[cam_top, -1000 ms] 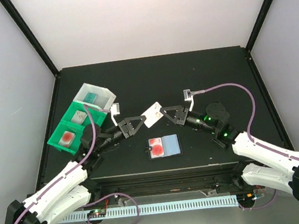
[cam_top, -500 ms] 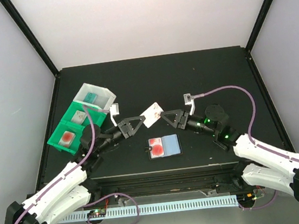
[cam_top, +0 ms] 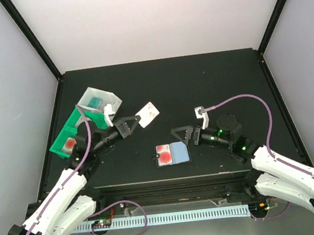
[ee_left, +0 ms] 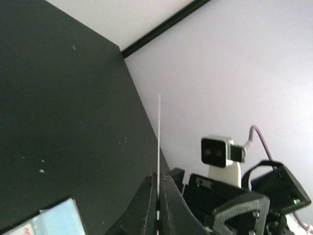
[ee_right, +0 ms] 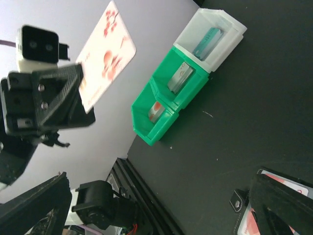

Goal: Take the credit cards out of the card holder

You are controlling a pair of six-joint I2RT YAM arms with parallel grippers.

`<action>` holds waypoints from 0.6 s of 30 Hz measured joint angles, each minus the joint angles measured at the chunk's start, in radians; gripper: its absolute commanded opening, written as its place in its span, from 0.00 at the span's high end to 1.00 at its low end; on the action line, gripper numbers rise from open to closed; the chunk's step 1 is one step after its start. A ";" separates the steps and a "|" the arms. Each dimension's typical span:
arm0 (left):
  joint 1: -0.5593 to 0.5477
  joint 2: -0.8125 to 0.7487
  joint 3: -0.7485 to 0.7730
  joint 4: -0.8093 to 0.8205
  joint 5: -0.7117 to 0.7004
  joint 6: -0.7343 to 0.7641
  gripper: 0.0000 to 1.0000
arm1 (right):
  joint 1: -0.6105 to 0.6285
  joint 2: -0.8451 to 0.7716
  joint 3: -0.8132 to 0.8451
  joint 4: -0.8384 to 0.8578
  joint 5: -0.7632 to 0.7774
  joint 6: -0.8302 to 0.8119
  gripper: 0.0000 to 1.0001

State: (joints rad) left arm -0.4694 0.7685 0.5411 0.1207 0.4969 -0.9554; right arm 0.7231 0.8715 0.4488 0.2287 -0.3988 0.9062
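Note:
My left gripper [cam_top: 136, 122] is shut on a white credit card with red marks [cam_top: 148, 113], held in the air right of the bins. In the left wrist view that card [ee_left: 159, 132] shows edge-on as a thin line between the closed fingers. The card holder [cam_top: 172, 154] lies open on the table, with a card bearing a red round mark [cam_top: 163, 156] in its left pocket. My right gripper [cam_top: 177, 135] stands open and empty just right of the holder. Its wrist view shows the held card [ee_right: 105, 61] and the holder's edge [ee_right: 274, 196].
A white bin [cam_top: 100, 101] with a teal card [ee_right: 208, 41] and two joined green bins [cam_top: 70, 134] with a pale card [ee_right: 180, 77] and a red-marked card [ee_right: 155, 110] sit at the table's left. Black frame posts stand at the back corners.
The right gripper let go of the white card, opened wide and drew back toward the holder. The left gripper closed on the card and carried it left toward the bins.

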 measured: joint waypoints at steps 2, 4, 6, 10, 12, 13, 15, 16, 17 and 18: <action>0.058 0.010 0.035 -0.043 0.029 0.022 0.98 | 0.000 -0.019 -0.003 -0.027 0.001 -0.019 0.00; 0.113 0.016 0.072 -0.092 0.053 0.048 0.98 | 0.000 -0.041 -0.003 -0.047 0.002 -0.037 0.00; 0.168 0.019 0.107 -0.139 0.076 0.074 0.98 | 0.000 -0.060 -0.003 -0.061 0.004 -0.052 0.00; 0.300 0.031 0.159 -0.226 0.133 0.112 0.98 | 0.000 -0.084 -0.003 -0.087 0.008 -0.075 0.00; 0.393 0.043 0.175 -0.275 0.170 0.127 0.98 | 0.000 -0.090 -0.003 -0.103 0.008 -0.085 0.00; 0.431 0.050 0.179 -0.291 0.186 0.133 0.98 | 0.000 -0.093 -0.003 -0.109 0.008 -0.090 0.00; 0.528 0.077 0.180 -0.327 0.236 0.147 0.99 | 0.000 -0.100 -0.003 -0.118 0.010 -0.097 0.00; 0.563 0.092 0.180 -0.340 0.253 0.154 0.98 | 0.000 -0.103 -0.003 -0.121 0.010 -0.100 0.00; 0.614 0.114 0.180 -0.358 0.282 0.161 0.99 | 0.000 -0.108 -0.003 -0.125 0.012 -0.103 0.00; 0.649 0.133 0.180 -0.372 0.300 0.171 0.98 | 0.000 -0.115 -0.003 -0.129 0.014 -0.108 0.00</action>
State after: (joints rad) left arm 0.1795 0.9012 0.7212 -0.2512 0.7967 -0.7849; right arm 0.7231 0.7567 0.4461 0.0998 -0.3847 0.7986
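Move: The green tray's far compartment, beside the white box, lies about 25 cm left and 13 cm ahead of the left hand, which already holds the patterned card, and some 16 cm below. The white box is around 18 cm left and 20 ahead; the green tray's near compartment 30 cm left and 3 ahead. The open card holder is about 11 cm right and 6 back. From the empty right hand the far compartment is some 36 cm left, 16 ahead and 10 below. The card, still pinched in the left hand's shut fingers, is carried about 14 cm left and 6 or 7 cm forward towards the green tray and white box, speeding up as it goes. The hand first rises about 2 cm, then sinks some 4, while the wrist turns nearly 20 degrees counter-clockwise and tips the fingers down slightly. ##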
